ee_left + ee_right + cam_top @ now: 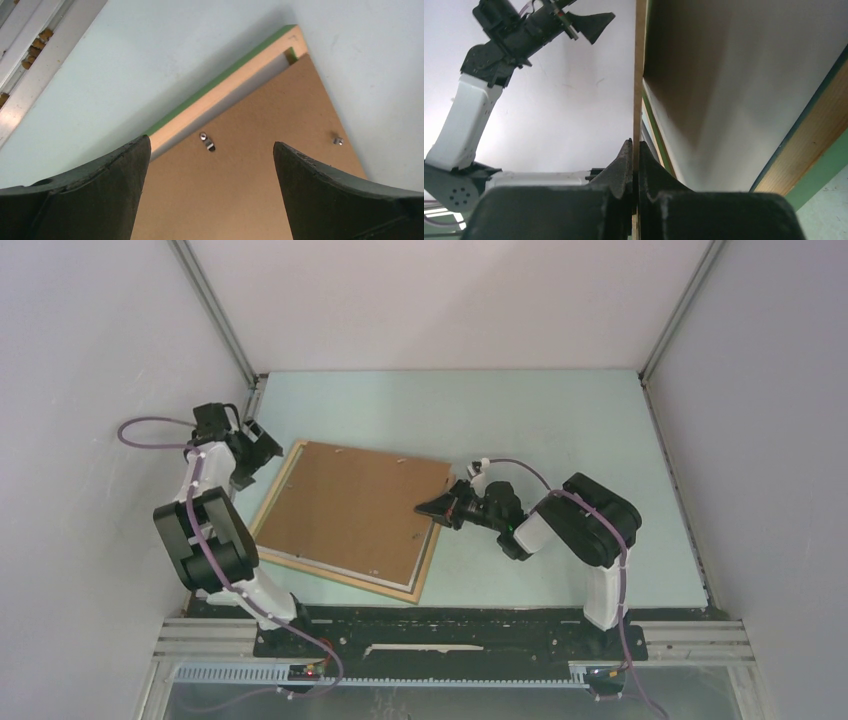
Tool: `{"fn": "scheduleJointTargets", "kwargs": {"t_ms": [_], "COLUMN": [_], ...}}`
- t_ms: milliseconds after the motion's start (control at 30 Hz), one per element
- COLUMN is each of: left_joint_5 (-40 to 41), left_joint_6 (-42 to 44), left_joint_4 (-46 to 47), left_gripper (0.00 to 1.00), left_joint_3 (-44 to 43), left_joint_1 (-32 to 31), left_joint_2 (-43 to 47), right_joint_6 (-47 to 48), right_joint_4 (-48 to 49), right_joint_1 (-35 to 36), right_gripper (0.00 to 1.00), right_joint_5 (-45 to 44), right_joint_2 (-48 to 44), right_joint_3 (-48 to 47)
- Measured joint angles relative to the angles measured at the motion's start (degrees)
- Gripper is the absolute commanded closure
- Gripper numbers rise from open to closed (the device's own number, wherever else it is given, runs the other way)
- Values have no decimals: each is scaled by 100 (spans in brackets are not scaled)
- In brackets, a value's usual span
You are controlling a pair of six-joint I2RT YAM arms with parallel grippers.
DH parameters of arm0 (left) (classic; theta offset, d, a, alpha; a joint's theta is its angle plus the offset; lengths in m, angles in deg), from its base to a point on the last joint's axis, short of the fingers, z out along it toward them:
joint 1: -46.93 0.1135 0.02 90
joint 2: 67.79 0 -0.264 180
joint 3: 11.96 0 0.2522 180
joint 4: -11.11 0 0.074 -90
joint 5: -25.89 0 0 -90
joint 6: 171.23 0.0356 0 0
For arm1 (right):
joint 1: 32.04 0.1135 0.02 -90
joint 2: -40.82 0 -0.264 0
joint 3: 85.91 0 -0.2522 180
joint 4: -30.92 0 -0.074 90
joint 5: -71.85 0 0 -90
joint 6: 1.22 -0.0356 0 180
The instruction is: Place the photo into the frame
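Note:
The frame (330, 571) lies flat on the table with its pale wood face up and a green edge (225, 95) showing. A plain brown board (350, 510) covers it. My right gripper (432, 508) is shut on the board's right edge (639, 75), which it holds slightly above the frame rail (814, 150); the jaws (635, 145) pinch the thin board. Under the raised board a pale flat surface shows inside the frame. The photo is hidden. My left gripper (262, 445) hovers open over the board's far left corner (240, 175), holding nothing.
Small metal tabs (207, 141) (338, 140) sit on the board near its edges. An aluminium rail (30, 65) and grey enclosure walls border the pale green table (560, 410). My left arm (469, 110) shows in the right wrist view.

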Motion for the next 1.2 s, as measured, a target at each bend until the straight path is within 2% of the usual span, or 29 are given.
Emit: {"fn": "scheduleJointTargets", "kwargs": {"t_ms": [267, 767, 900, 1000, 1067, 1200], "left_joint_5": [-13, -483, -568, -671, -710, -890], "left_joint_6": [245, -31, -107, -166, -203, -308], "left_joint_4": [197, 382, 566, 699, 811, 929], "left_gripper": [0, 0, 0, 0, 0, 0], "left_joint_3": [0, 87, 151, 219, 275, 356], "left_joint_1": [118, 151, 184, 214, 216, 214], "left_joint_2": [-476, -1088, -1088, -1088, -1086, -1086], "right_joint_6": [57, 238, 345, 579, 837, 1534], "right_joint_4": [61, -293, -529, -887, -1438, -3128], "right_joint_1": [9, 35, 37, 46, 81, 166], "right_gripper": [100, 100, 78, 68, 58, 37], "right_joint_5": [216, 205, 216, 201, 144, 44], "right_joint_2": [39, 291, 297, 291, 212, -313], "right_joint_3": [0, -420, -560, -623, -643, -758]}}
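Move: The left hand, open and empty, has the nearest stretch of the frame's left rail about 2 cm ahead and 2 cm to its right, some 9 cm below; the frame's far left corner is roughly 9 cm ahead and 7 cm right. The right hand still pinches the right edge of the tilted backing board, whose middle lies about 16 cm left and 3 cm back. The frame's middle is under that, 7 cm below the hand, its right rail about 3 cm to the hand's right, level fore and aft. The left hand sinks about 7 cm with its fingers wide open onto the frame's left rail, easing a little forward and rolling its left side down some 10 degrees, until the rear finger comes up against the rail. The right hand first holds the board's edge almost in place, drawing slightly back and then nudging it forward and left, and only late opens to about half and lets go of it, dropping to some 5 cm lower towards the frame while edging back and dipping its fingertips some 20 degrees. ##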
